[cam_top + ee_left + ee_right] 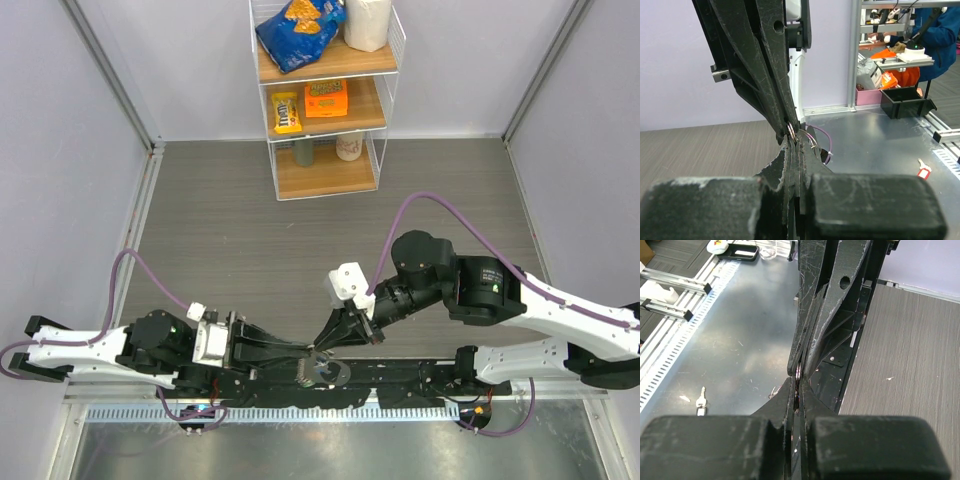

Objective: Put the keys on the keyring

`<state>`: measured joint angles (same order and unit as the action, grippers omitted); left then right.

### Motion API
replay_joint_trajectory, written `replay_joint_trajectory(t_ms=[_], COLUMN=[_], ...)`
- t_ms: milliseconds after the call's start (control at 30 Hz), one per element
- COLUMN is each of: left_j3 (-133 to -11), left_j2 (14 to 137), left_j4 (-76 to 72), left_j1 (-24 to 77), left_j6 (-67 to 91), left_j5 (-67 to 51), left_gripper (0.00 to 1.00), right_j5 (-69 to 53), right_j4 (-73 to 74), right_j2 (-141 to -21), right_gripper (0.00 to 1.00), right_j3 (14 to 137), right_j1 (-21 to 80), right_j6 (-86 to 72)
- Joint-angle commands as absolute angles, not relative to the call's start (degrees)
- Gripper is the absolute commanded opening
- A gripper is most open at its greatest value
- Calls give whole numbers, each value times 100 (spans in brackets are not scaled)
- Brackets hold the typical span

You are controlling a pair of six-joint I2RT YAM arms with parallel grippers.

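Both grippers meet tip to tip over the black base rail at the near edge. My left gripper (306,353) (792,146) is shut, with thin silver ring wire (790,130) pinched at its tips. From the right, my right gripper (322,349) (798,382) is shut on the same thin silver metal (799,374). The grey loop of the keyring (326,376) hangs just below the two tips. A thin purple loop (824,139) curls out beside the wire. Keys with black heads are hidden behind the fingers.
A small key with a red tag (923,170) lies on the metal plate (875,135) in front of the bases. The right wrist view shows a small silver key (701,402) on that plate. A white wire shelf (328,100) with snacks stands at the far wall.
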<state>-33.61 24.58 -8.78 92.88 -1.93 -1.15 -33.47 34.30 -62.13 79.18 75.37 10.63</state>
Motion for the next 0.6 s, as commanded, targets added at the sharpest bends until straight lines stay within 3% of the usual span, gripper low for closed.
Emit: replay_joint_trajectory(t_ms=[0, 167, 300, 567], left_j3=[-3612, -3946, -4157, -4710], left_j2=[2434, 2452, 2470, 2952], left_j4=[-1153, -476, -19, 965], left_j1=[9281, 9281, 9281, 9281], left_j6=[-106, 237, 430, 676], left_j5=[-44, -97, -53, 703], left_gripper=[4, 33, 46, 49], right_j5=[-3164, -2883, -2760, -2373], right_j4=[3498, 3709, 3762, 3823], right_j2=[-6196, -6258, -6275, -6346], right_gripper=[5, 5, 6, 5], right_j3=[8015, 8104, 8104, 8191], right_j1=[7638, 7646, 7638, 7655], right_j6=[1055, 949, 818, 545])
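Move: The keyring is pinched between the two hands' meeting fingertips, so it lies right at the left hand's point and at the right's too, within a centimetre. The crescent metal plate hangs from it, roughly 5 cm lower, 4 cm back and 2 cm to the right of the ring; the chain hangs at about the same depth and distance back, some 1 cm to the left. Left fingers open off the keyring, hand rising about 2 cm; the right keeps its pinch, sinking about 3 cm. ##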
